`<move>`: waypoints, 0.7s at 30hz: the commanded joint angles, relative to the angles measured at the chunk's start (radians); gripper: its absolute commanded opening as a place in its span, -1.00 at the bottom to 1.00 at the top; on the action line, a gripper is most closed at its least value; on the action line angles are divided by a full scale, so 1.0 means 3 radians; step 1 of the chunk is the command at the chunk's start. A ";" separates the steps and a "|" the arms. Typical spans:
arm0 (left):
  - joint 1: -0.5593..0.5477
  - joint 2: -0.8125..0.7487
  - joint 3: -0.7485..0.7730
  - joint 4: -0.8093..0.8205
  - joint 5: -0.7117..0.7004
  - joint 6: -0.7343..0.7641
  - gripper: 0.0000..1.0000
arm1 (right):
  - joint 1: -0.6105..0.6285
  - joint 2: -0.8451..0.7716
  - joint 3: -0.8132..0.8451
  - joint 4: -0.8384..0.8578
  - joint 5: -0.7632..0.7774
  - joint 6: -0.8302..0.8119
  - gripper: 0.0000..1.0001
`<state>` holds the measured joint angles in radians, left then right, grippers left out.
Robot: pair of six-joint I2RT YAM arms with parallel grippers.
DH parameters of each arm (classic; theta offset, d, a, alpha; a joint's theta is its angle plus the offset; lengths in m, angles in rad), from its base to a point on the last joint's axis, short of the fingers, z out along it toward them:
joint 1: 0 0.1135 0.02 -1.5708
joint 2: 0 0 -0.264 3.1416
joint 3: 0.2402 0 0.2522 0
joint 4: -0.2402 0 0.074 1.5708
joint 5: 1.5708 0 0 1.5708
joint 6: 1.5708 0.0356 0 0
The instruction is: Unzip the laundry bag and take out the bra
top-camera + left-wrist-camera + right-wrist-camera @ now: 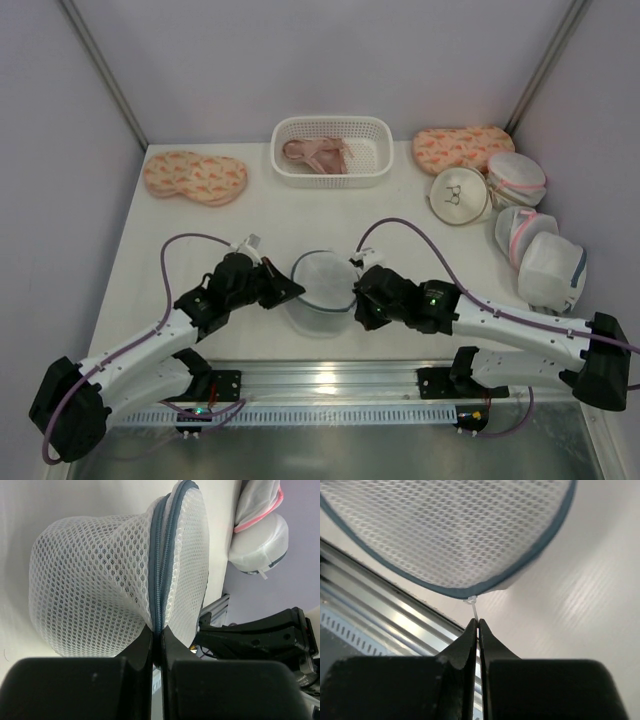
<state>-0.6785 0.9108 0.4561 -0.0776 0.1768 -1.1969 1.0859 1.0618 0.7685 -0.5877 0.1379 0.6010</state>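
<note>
The laundry bag (322,287), a round dome of white-grey mesh with a grey-blue zip round its rim, sits at the near middle of the table between both arms. My left gripper (296,291) is shut on the bag's zipped rim (159,580) at its left side. My right gripper (357,296) is shut on the thin white zip pull (475,611) that hangs from the rim at the bag's right side (455,535). The zip looks closed along the stretch in view. The black bra is hidden; nothing dark shows through the mesh.
A white basket (333,150) with a pale pink bra stands at the back. Orange patterned pads lie back left (195,176) and back right (462,147). Several other mesh bags (530,240) crowd the right edge. The metal rail (330,380) runs along the near edge.
</note>
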 commanded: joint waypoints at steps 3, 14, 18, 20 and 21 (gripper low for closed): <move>0.0042 -0.0040 0.0131 -0.0073 0.0029 0.0170 -1.00 | 0.0011 0.0157 0.0066 -0.0633 0.0864 0.0231 -0.93; 0.0042 0.0032 0.0142 -0.0007 0.0249 0.0242 -1.00 | -0.0127 0.0531 0.0363 -0.0741 0.2132 0.0568 -0.93; 0.0047 0.0042 0.0136 0.0044 0.0290 0.0221 -1.00 | -0.0194 0.0500 0.0363 -0.0440 0.2138 0.0441 -0.93; 0.0042 0.0037 0.0137 0.0059 0.0290 0.0211 -1.00 | -0.0199 0.0419 0.0358 -0.0333 0.1935 0.0273 -0.93; 0.0047 0.0027 0.0131 0.0059 0.0295 0.0191 -0.89 | -0.0194 0.0357 0.0307 -0.0165 0.1822 0.0196 -0.93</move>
<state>-0.6674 0.9215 0.4583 -0.0872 0.2375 -1.1469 1.0271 1.2171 0.8398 -0.7502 0.6910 0.7052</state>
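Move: The zip slider sits at the laundry bag's near right rim, about 3 cm ahead and 3 cm left of my right fingertips at about their height, with its thin pull already between them. The bag's middle is some 11 cm left and 6 cm ahead, slightly lower; a round white bag lies about 31 cm ahead and 25 cm right. From my left hand, holding the rim, the slider is roughly 13 cm right and 4 cm back. My shut right hand first goes right and dips about 2 cm, then sweeps forward and right, away from the slider, coming free of the pull and ending over bare table beside the laundry bag, some 11 cm off. On the way it swings about 25 degrees clockwise, until the fingers point forward and down instead of leftward. My left hand stays nearly in place and keeps its pinch on the rim. ##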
